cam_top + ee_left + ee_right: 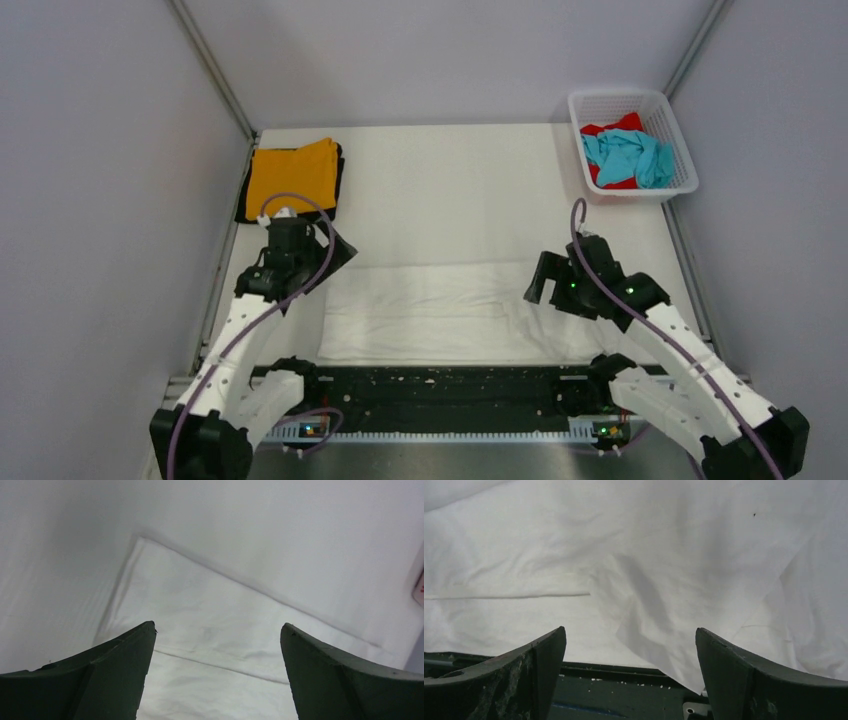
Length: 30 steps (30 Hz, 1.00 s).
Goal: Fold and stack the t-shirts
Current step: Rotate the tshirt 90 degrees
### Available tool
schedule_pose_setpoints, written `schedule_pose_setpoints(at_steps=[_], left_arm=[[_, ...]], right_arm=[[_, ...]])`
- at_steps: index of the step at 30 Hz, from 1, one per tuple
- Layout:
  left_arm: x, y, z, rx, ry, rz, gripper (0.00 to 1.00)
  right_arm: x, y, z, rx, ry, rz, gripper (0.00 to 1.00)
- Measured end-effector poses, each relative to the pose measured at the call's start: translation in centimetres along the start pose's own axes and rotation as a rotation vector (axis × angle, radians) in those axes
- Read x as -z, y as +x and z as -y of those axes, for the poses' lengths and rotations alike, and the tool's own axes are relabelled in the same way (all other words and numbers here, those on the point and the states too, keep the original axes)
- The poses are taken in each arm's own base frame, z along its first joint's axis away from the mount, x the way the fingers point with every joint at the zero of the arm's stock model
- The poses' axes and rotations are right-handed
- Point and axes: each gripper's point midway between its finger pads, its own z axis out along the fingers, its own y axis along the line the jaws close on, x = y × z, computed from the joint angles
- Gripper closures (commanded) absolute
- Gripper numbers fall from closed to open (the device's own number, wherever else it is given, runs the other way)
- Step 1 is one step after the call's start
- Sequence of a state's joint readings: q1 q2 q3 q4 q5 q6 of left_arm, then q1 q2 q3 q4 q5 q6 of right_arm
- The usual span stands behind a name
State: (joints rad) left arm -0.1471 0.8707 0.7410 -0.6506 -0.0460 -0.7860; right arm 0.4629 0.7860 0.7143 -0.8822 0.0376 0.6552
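Observation:
A white t-shirt (440, 312) lies folded into a wide band across the near part of the table. My left gripper (335, 255) hangs open over its left end, and the left wrist view shows cloth (210, 645) under the spread fingers with nothing held. At the shirt's right end my right gripper (542, 283) is open too, above rumpled white fabric (664, 580). A folded orange t-shirt (292, 176) rests on a black t-shirt (243, 206) at the back left. A teal t-shirt (630, 156) and a red t-shirt (612, 127) sit crumpled in the basket.
The white mesh basket (680, 150) stands at the back right corner. A black rail (430, 390) runs along the table's near edge between the arm bases, seen also as dark metal (624, 695) in the right wrist view. Grey walls enclose the table.

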Motion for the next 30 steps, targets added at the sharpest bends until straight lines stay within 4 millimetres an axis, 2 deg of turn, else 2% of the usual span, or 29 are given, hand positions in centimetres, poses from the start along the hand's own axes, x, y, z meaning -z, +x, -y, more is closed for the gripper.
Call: schedule_pose_setpoints(at_steps=[3, 5, 9, 11, 15, 18, 21, 26, 30], left_arm=[[-2.3, 2.2, 1.6, -0.014, 0.065, -0.113, 0.01], [-4.0, 4.5, 1.7, -0.040, 0.055, -0.204, 0.01], [-5.4, 8.7, 1.8, -0.110, 0.041, -0.335, 0.01], [-5.8, 10.3, 1.9, -0.135, 0.047, -0.381, 0.01], [-6.9, 12.6, 1.0, -0.142, 0.035, -0.453, 0.01], [-7.1, 12.8, 2.1, -0.129, 0.078, -0.455, 0.01], [-7.1, 13.4, 3.2, -0.126, 0.115, -0.464, 0.01], [-6.9, 14.4, 4.3, -0.115, 0.138, -0.479, 0.01], [-6.3, 15.9, 5.1, -0.117, 0.144, -0.504, 0.01]], right_arm=[[-2.5, 1.2, 0.6, -0.056, 0.046, -0.052, 0.01], [-4.5, 2.6, 1.5, -0.089, 0.094, -0.103, 0.01], [-7.0, 4.8, 3.0, -0.126, 0.153, -0.164, 0.01], [-7.6, 4.8, 3.2, -0.134, 0.171, -0.166, 0.01], [-8.8, 3.3, 2.8, -0.149, 0.180, -0.151, 0.01], [-10.2, 1.3, 2.2, -0.137, 0.187, -0.136, 0.01], [-12.5, -2.1, 1.0, -0.107, 0.175, -0.088, 0.01], [-17.6, -10.5, -2.2, -0.020, 0.122, 0.042, 0.01], [-21.9, -16.5, -5.2, 0.072, 0.061, 0.133, 0.01]])
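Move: The white t-shirt lies flat below both open hands: its middle is about 32 cm right, 9 cm back and 11 cm below the left hand, and about 16 cm left, 4 cm back and 10 cm below the right. The orange folded stack stands some 23 cm ahead of the left hand and 9 cm to its left. The laundry basket is roughly 37 cm ahead of the right hand and 25 cm to its right. Straight down about 10 cm goes the right hand, fingers wide open, onto the t-shirt's right part; then it sweeps the cloth some 25 cm forward and slightly left. The open left hand sinks and swings right onto the left part, turning clockwise about 20 degrees and tipping down, then pushes a further 5 cm right. Both are still on the cloth. ##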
